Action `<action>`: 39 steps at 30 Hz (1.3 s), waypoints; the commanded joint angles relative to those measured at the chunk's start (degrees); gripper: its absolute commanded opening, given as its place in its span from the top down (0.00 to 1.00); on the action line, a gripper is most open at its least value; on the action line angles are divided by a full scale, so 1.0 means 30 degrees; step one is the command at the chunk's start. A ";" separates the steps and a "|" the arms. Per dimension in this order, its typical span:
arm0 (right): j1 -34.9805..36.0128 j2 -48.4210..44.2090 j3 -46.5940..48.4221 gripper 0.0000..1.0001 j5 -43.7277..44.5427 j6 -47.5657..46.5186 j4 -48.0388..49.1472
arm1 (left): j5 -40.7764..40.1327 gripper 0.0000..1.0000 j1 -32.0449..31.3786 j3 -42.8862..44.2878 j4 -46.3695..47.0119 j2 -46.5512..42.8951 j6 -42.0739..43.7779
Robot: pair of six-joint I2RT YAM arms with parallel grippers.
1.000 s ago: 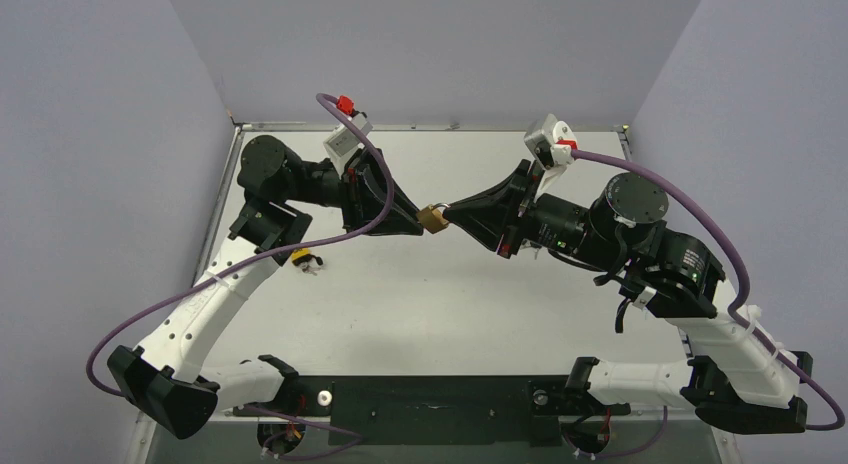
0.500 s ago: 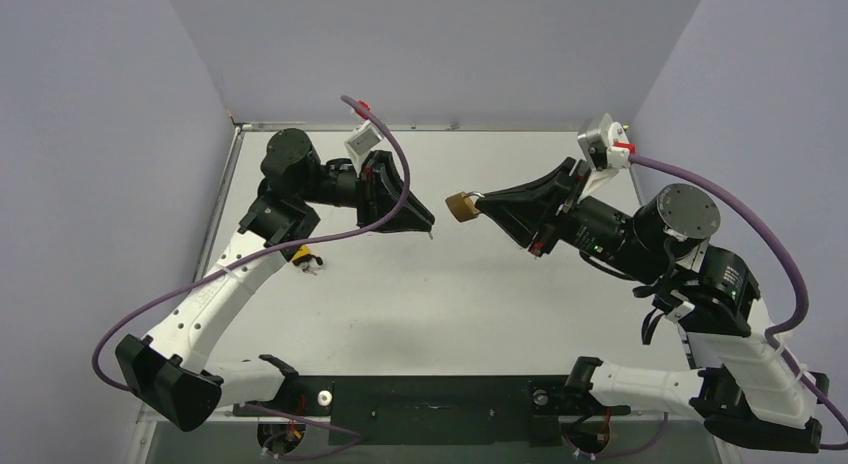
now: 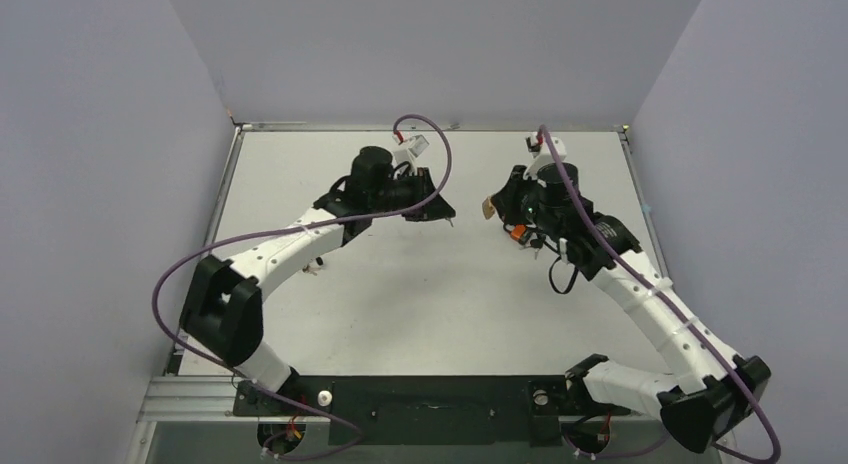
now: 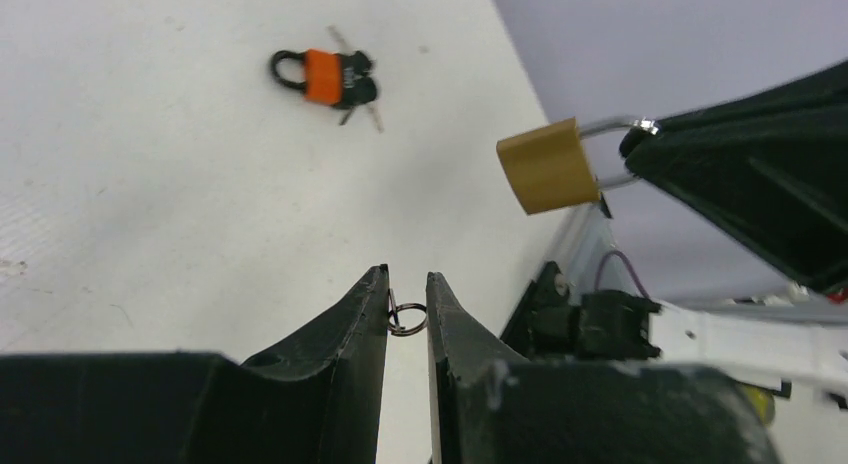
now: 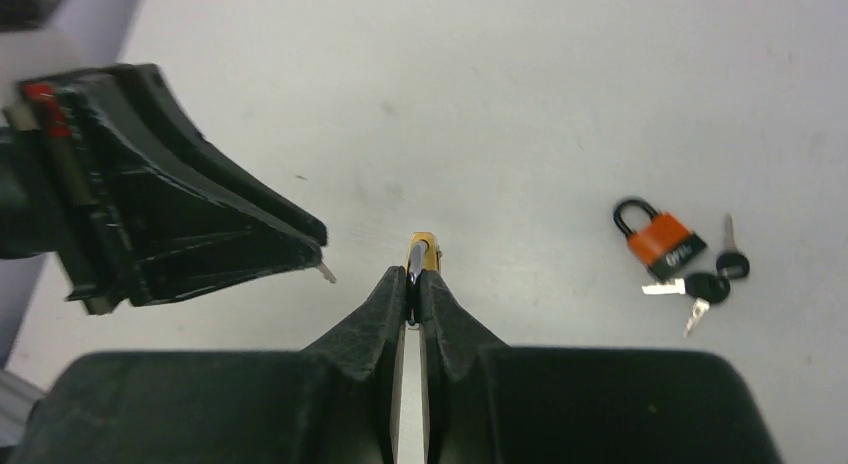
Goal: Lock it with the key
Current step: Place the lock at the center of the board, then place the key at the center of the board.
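Observation:
My right gripper (image 5: 417,274) is shut on the shackle of a brass padlock (image 4: 548,167), which it holds up in the air. Seen edge-on in the right wrist view, the padlock (image 5: 420,254) pokes out past the fingertips. My left gripper (image 4: 407,276) is shut on a small key, its ring (image 4: 406,316) showing between the fingers. The key's tip (image 5: 326,273) sticks out of the left gripper and points toward the padlock across a short gap. From above, the left gripper (image 3: 446,215) and the right gripper (image 3: 495,206) face each other over mid-table.
An orange padlock (image 4: 322,74) with black-headed keys (image 4: 358,92) lies on the white table (image 3: 430,304); it also shows in the right wrist view as the orange padlock (image 5: 662,239). Purple cables loop over both arms. Grey walls close in the table on three sides.
A second ago the key and the brass padlock met at mid-table. Both arms have since swung and turned, and a gap now separates key and padlock. Both grips are unchanged.

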 commanded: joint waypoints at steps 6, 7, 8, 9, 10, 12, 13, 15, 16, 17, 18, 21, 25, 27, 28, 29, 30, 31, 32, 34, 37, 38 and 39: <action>-0.1584 0.3466 -0.3843 1.00 0.2309 0.3091 0.4727 | -0.5617 1.00 -0.1632 0.2550 0.1925 0.7678 -0.2514; -0.1589 0.4198 -0.3865 1.00 0.2333 0.3097 0.4960 | -0.5665 1.00 -0.1631 0.2911 0.1980 0.8588 -0.2671; -0.1572 0.4511 -0.4013 1.00 0.2286 0.3197 0.5169 | -0.5570 1.00 -0.1617 0.3035 0.2263 0.9042 -0.3016; -0.1569 0.5075 -0.4067 1.00 0.2069 0.3282 0.5590 | -0.5360 1.00 -0.1606 0.3318 0.2413 0.9815 -0.3263; -0.1493 0.5359 -0.4130 1.00 0.2009 0.3419 0.5952 | -0.5286 1.00 -0.1604 0.3458 0.2554 1.0139 -0.3324; -0.1344 0.6209 -0.4049 1.00 0.1956 0.3527 0.6234 | -0.5137 1.00 -0.1642 0.3731 0.2657 1.0829 -0.3370; -0.1309 0.6722 -0.3997 1.00 0.1994 0.3535 0.6276 | -0.5179 1.00 -0.1619 0.3771 0.2639 1.1090 -0.3373; -0.1167 0.7375 -0.3787 1.00 0.2163 0.3505 0.6312 | -0.5237 1.00 -0.1538 0.3649 0.2598 1.1270 -0.3442; -0.1093 0.7754 -0.3694 1.00 0.2216 0.3489 0.6367 | -0.5225 1.00 -0.1497 0.3580 0.2615 1.1321 -0.3442; -0.1080 0.7929 -0.3644 1.00 0.2315 0.3501 0.6371 | -0.5201 1.00 -0.1429 0.3491 0.2603 1.1396 -0.3450; -0.1042 0.8251 -0.3519 1.00 0.2322 0.3488 0.6425 | -0.5221 1.00 -0.1398 0.3486 0.2499 1.1442 -0.3417; -0.0841 0.8904 -0.3095 1.00 0.2321 0.3497 0.6461 | -0.5442 0.96 -0.1283 0.3398 0.2143 1.1515 -0.3203; -0.0568 0.9529 -0.2728 1.00 0.2580 0.3410 0.6353 | -0.5950 0.82 -0.1146 0.3211 0.1620 1.1098 -0.2786; -0.0584 0.9667 -0.2695 1.00 0.2646 0.3434 0.6347 | -0.6117 0.76 -0.0974 0.3129 0.1260 1.0821 -0.2544; -0.0577 0.9726 -0.2705 1.00 0.2693 0.3400 0.6361 | -0.6083 0.74 -0.0837 0.3071 0.1223 1.0707 -0.2496; -0.0571 0.9779 -0.2691 1.00 0.2691 0.3346 0.6368 | -0.6058 0.69 -0.0780 0.3027 0.1151 1.0629 -0.2430; -0.0571 0.9849 -0.2688 1.00 0.2642 0.3341 0.6388 | -0.6017 0.66 -0.0679 0.2956 0.1139 1.0483 -0.2380; -0.0541 0.9885 -0.2672 1.00 0.2546 0.3316 0.6396 | -0.5981 0.62 -0.0628 0.2955 0.1079 1.0429 -0.2203; -0.0526 0.9956 -0.2664 1.00 0.2515 0.3283 0.6381 | -0.5932 0.58 -0.0553 0.2939 0.1015 1.0294 -0.2120; -0.0524 0.9999 -0.2680 1.00 0.2367 0.3217 0.6387 | -0.5870 0.53 -0.0438 0.2849 0.0933 1.0032 -0.1830; -0.0446 1.0237 -0.2674 1.00 0.2256 0.3051 0.6418 | -0.6033 0.49 -0.0224 0.2605 0.0661 0.9437 -0.1756; -0.0434 1.0403 -0.2636 1.00 0.2318 0.3018 0.6382 | -0.6267 0.49 -0.0086 0.2471 0.0425 0.9050 -0.1718; -0.0382 1.0484 -0.2564 1.00 0.2397 0.2972 0.6245 | -0.6369 0.48 0.0074 0.2376 0.0102 0.8819 -0.1701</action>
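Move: Near the board's middle, the landing place for the key in the left hand's fingers lies about 7 cm ahead, 3 cm right and 24 cm below that hand. For the brass lock, held by its shackle in the right hand, the spot is some 9 cm ahead, 2 cm left and 29 cm below that hand. The orange lock lies roughly 9 cm ahead of the right hand, 11 cm right and 29 cm below. Sinking fast together, both hands drop some 22 cm and reach 7–8 cm forward towards the board's middle, their fingers tipping roughly 30 degrees further down. Low over the board, the left hand drifts slightly forward and back to its left, opening to about half and letting go of the key; the right keeps its pinch on the lock's shackle. ##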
